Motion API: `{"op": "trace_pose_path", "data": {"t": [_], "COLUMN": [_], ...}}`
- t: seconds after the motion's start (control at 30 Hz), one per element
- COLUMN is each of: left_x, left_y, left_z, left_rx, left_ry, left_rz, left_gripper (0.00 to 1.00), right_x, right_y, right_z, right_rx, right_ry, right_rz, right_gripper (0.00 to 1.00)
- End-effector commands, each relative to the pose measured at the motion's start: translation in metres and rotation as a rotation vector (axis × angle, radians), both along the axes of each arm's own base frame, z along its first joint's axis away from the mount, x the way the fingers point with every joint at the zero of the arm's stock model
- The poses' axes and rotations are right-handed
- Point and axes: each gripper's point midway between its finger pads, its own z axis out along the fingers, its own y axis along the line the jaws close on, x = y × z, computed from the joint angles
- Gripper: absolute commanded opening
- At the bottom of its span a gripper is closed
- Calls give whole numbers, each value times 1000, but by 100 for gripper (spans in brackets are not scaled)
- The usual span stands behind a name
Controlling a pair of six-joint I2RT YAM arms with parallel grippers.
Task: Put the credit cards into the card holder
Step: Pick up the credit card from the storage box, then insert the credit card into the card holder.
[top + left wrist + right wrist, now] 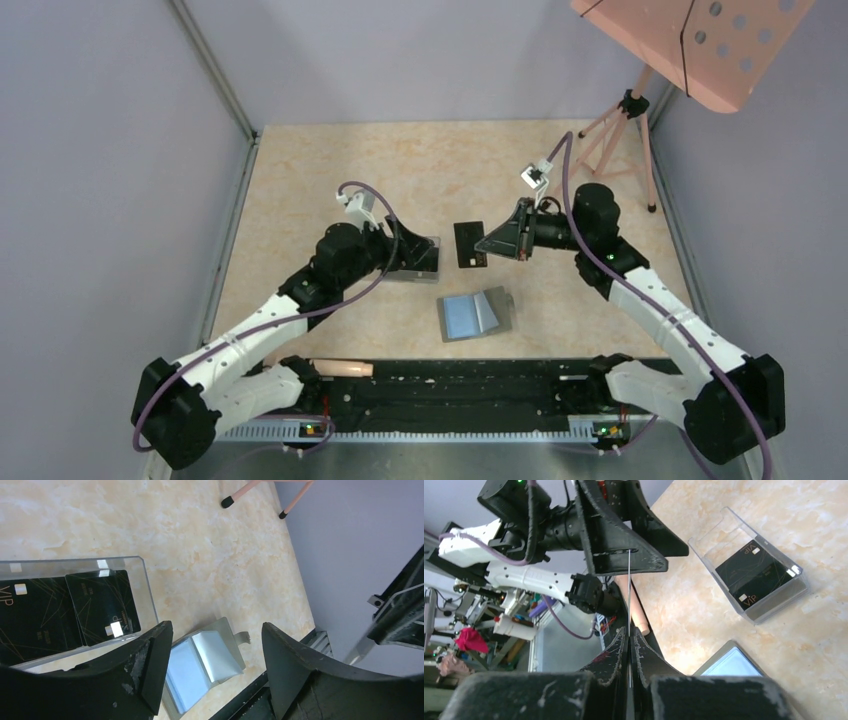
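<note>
The card holder [475, 313] lies open on the table, gray outside and blue-gray inside; it also shows in the left wrist view [200, 662] and the right wrist view [730, 663]. My right gripper [490, 243] [629, 636] is shut on one black credit card [468, 244], held above the table and seen edge-on as a thin line [629, 590]. Other credit cards [102, 607] [756, 577] lie in a clear plastic box [420, 268]. My left gripper [415, 252] [215, 647] hangs open over that box, with nothing between its fingers.
A pink tripod [625, 140] stands at the back right under a pink perforated board [690, 40]. A pink rod [340, 368] lies along the black rail at the near edge. Gray walls close in the table on the left, back and right.
</note>
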Motion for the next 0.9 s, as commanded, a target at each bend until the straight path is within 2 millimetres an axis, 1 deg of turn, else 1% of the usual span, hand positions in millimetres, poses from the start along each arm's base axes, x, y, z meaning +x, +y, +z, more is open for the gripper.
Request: {"op": "trace_pose_path", "data": {"t": [0.0, 0.07, 0.13, 0.27, 0.33, 0.4, 0.5, 0.7, 0.77, 0.87], "left_x": [6, 7, 7, 8, 8, 8, 8, 7, 6, 4], "left_y": [0, 0, 0, 0, 0, 1, 2, 1, -1, -3], "left_z": [18, 18, 17, 16, 16, 14, 12, 7, 6, 3], "left_rx": [-46, -45, -45, -49, -51, -51, -46, -47, -44, -37], "left_ry": [-78, -80, -74, -60, -56, -50, -39, -17, -8, 8], "left_rz": [19, 17, 22, 27, 31, 34, 42, 38, 29, 17], "left_gripper": [70, 70, 70, 70, 70, 70, 69, 69, 69, 69], "right_x": [-19, -17, -3, 13, 16, 16, 20, 16, 14, 9], "right_y": [-2, -2, -5, -10, -14, -16, -21, -28, -31, -31], "right_z": [6, 6, -2, -23, -33, -38, -40, -41, -40, -40], "right_rx": [-8, 3, -12, -8, 32, 94, 191, 422, 486, 516], "right_ry": [-71, -16, 109, 469, 648, 754, 862, 1043, 1060, 1055], "right_rz": [78, 55, -42, -155, -208, -242, -290, -251, -222, -174], "right_gripper": [0, 0, 0, 0, 0, 0, 0, 0, 0, 0]}}
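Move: The right hand already holds a credit card, fingers pointing left. The open card holder lies on the table almost straight under this hand, about 26 cm down and 2 cm back. The storage box stands some 17 cm left and 11 cm ahead of the hand, the remaining cards in its right part about 15 cm left and 11 cm ahead, both near table level. From the idle left hand the card holder is roughly 11 cm right, 5 cm back and 21 cm below. Still pinching the credit card by its right side, the right hand first draws back about 1 cm, then sinks some 9 cm towards the card holder, easing about 3 cm to the right and coming slightly forward again. As it sinks, the wrist rolls about the fingers' own line by some 65 degrees, forward side down; the fingers stay shut and keep pointing mostly left. ##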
